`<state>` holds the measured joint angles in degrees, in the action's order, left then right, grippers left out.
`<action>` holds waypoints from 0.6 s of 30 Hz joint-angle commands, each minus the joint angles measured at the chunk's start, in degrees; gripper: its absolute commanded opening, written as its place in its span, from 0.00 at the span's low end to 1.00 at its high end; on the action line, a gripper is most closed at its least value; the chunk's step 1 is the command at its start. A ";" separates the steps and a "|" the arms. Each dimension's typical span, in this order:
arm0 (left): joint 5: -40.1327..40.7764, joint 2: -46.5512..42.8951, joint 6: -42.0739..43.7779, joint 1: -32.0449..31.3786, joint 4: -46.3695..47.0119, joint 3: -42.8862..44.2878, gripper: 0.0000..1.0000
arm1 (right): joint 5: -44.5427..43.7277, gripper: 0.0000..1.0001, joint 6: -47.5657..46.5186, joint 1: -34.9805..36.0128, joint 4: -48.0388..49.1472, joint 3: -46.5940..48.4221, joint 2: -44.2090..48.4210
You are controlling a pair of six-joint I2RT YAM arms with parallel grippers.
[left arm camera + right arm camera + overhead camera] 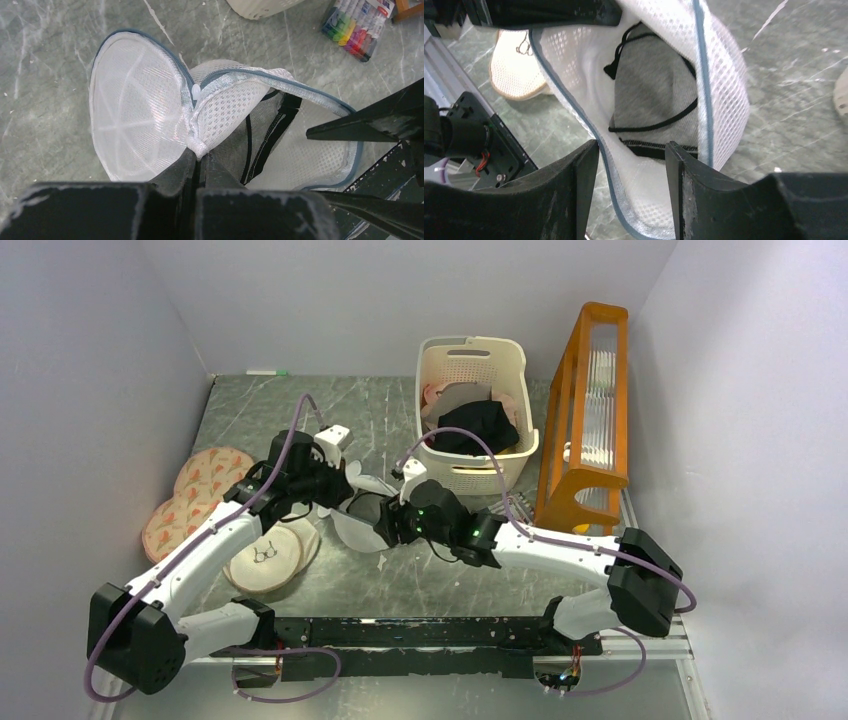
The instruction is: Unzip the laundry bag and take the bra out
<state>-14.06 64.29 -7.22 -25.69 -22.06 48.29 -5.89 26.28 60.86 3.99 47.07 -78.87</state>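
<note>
The laundry bag lies unzipped mid-table, its white mesh halves spread apart along a dark blue-grey rim. My left gripper is shut on the bag's white seam where the two halves join. Inside the bag lies the bra, a grey-looking cup with black straps and trim, also visible in the left wrist view. My right gripper stands open at the bag's mouth. The near rim of the bag runs between its fingers, and they do not pinch it.
A cream slatted basket with clothes stands at the back, with an orange rack to its right. Pink patterned pads and cream round pads lie on the left. A pack of markers lies near the basket.
</note>
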 commanded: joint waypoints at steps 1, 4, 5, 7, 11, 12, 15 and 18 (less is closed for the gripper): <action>-3.64 0.10 0.68 0.05 2.79 -0.33 0.07 | -6.34 0.53 -2.94 0.27 -2.17 3.45 1.42; -3.66 0.06 0.85 0.07 2.85 -0.24 0.07 | -8.62 0.55 -4.88 0.23 -2.66 4.65 0.16; -3.72 0.08 0.81 0.09 3.02 -0.33 0.07 | -9.07 0.55 -5.48 0.22 -3.10 5.54 -0.52; -4.08 0.23 0.85 0.08 3.09 -0.42 0.07 | -9.88 0.55 -7.02 0.22 -3.72 7.44 -2.33; -4.78 1.11 1.07 0.06 2.66 -0.08 0.07 | -11.95 0.52 -9.41 0.24 -4.72 9.93 -5.82; -4.70 1.10 0.95 0.03 2.64 -0.21 0.07 | -12.15 0.52 -9.87 0.25 -4.93 11.30 -6.37; -4.89 0.90 1.13 -0.14 2.64 -0.23 0.07 | -13.36 0.50 -11.01 0.22 -4.25 12.30 -7.37; -5.33 0.43 1.24 -0.15 3.22 -0.25 0.07 | -15.14 0.47 -11.98 0.22 -3.84 12.82 -8.96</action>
<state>-16.88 65.47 -6.79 -25.71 -22.04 48.25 -17.32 16.95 60.86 -0.10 58.00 -86.35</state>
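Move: The bra lies in the open laundry bag, about 6 cm ahead of the right hand, 4 cm to its left and 8 cm below. From the left hand, which already pinches the bag's rim, the bra is roughly 3 cm back, 4 cm right and 9 cm below. Counted from the right hand, the laundry basket stands some 22 cm ahead and 16 cm right, and the marker set about 5 cm ahead and 23 cm right. Over the bag's open mouth and the bra inside, the right hand reaches about 5 cm forward with its fingers still half open, first rising a couple of centimetres, then starting to settle. Its wrist swings the fingers some 10 degrees clockwise. The left hand keeps its pinch on the rim, almost still, holding the bag open. ##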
